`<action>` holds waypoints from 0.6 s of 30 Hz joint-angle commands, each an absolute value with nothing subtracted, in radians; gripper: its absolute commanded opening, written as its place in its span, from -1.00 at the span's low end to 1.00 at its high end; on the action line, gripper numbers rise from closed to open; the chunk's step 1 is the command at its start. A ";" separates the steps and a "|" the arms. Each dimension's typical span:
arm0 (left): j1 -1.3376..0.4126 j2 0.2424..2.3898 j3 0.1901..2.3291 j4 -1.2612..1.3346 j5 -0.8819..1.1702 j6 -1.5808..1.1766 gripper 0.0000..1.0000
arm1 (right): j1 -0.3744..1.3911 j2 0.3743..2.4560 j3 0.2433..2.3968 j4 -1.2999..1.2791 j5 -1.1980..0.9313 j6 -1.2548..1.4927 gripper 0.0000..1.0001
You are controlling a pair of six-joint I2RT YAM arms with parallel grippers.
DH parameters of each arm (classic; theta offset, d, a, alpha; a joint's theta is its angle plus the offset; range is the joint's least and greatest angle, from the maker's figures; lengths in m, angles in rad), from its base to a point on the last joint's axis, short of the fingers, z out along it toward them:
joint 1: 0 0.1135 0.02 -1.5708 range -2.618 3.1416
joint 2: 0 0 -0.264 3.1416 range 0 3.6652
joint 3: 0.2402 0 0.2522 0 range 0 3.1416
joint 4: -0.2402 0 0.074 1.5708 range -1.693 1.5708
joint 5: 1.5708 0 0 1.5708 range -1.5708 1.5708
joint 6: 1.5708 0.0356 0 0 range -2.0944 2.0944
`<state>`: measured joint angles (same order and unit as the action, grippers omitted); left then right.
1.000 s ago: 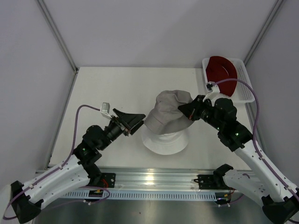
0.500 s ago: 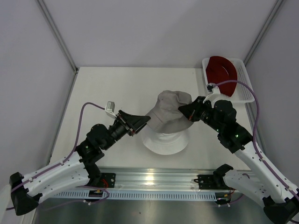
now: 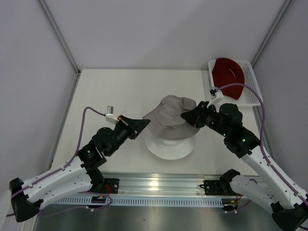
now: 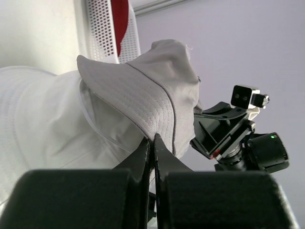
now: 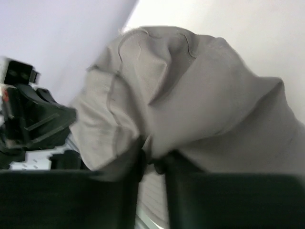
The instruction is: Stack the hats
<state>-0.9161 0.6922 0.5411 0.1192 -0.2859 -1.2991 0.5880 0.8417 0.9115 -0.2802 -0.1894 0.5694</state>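
A grey hat (image 3: 168, 117) hangs crumpled just above a white hat (image 3: 171, 146) that lies flat on the table. My left gripper (image 3: 144, 124) is shut on the grey hat's left brim; the left wrist view shows its jaws (image 4: 153, 138) pinching the stitched brim edge (image 4: 143, 90) over the white hat (image 4: 43, 119). My right gripper (image 3: 186, 115) is at the grey hat's right side. Its jaws (image 5: 153, 157) stand slightly apart, with grey fabric (image 5: 200, 95) draped over the tips. A dark red hat (image 3: 228, 71) lies in the basket.
The white slatted basket (image 3: 252, 86) stands at the table's back right corner, just behind my right arm. The table's left and far edges meet grey walls. A metal rail (image 3: 159, 185) runs along the near edge.
My left gripper reached in to the grey hat's brim and shut on it. The right jaws parted a little. The grey hat sagged lower and shifted left over the white hat.
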 commanded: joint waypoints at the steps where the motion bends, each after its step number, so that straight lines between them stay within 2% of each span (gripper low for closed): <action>1: -0.919 0.660 0.574 0.083 -0.330 -1.233 -0.99 | 0.595 0.845 0.995 -0.372 -0.154 0.496 -0.36; 2: -0.919 0.651 0.571 0.077 -0.325 -1.230 -0.99 | 0.594 0.848 1.020 -0.403 -0.129 0.480 -0.15; 3: -0.919 0.637 0.569 0.045 -0.324 -1.229 -0.99 | 0.592 0.857 1.049 -0.428 -0.111 0.466 0.22; 4: -0.919 0.621 0.557 0.029 -0.324 -1.227 -0.99 | 0.586 0.861 1.075 -0.449 -0.083 0.447 0.40; 5: -0.919 0.592 0.552 0.008 -0.325 -1.226 -0.99 | 0.580 0.864 1.132 -0.487 -0.078 0.443 0.71; 7: -0.919 0.562 0.525 -0.026 -0.334 -1.224 -0.99 | 0.562 0.861 1.178 -0.502 -0.087 0.437 0.98; 13: -0.919 0.548 0.456 -0.017 -0.272 -1.216 -0.99 | 0.445 0.845 1.158 -0.497 -0.020 0.500 0.99; 18: -0.923 0.650 0.431 0.093 -0.144 -1.148 -0.99 | 0.292 0.827 1.002 -0.485 -0.142 0.655 0.99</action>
<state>-0.9165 0.5945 0.4465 0.0154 -0.2462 -1.2182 0.3511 0.8272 1.0931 -0.4614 -0.0879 0.5453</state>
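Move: The left hand still pinches the near-left brim of the grey hat, whose middle lies about 11 cm to its right and level fore and aft. The white hat, the place for it, is some 11 cm right, 3 cm back and 9 cm below. From the right hand the white hat lies about 7 cm left, 4 cm back and 11 cm below, the grey hat 7 cm left and level fore and aft, and the red hat in the basket roughly 24 cm ahead and 21 cm right, well below. Rightwards and up goes the right hand, its fingers spreading wide to let go of the grey hat: some 8 cm right, rising about 7 cm before easing partly down and forward, turning roughly 20 degrees clockwise. The left hand keeps its pinch on the brim, drifts a little left and back, then lowers it about 5 cm towards the white hat. ##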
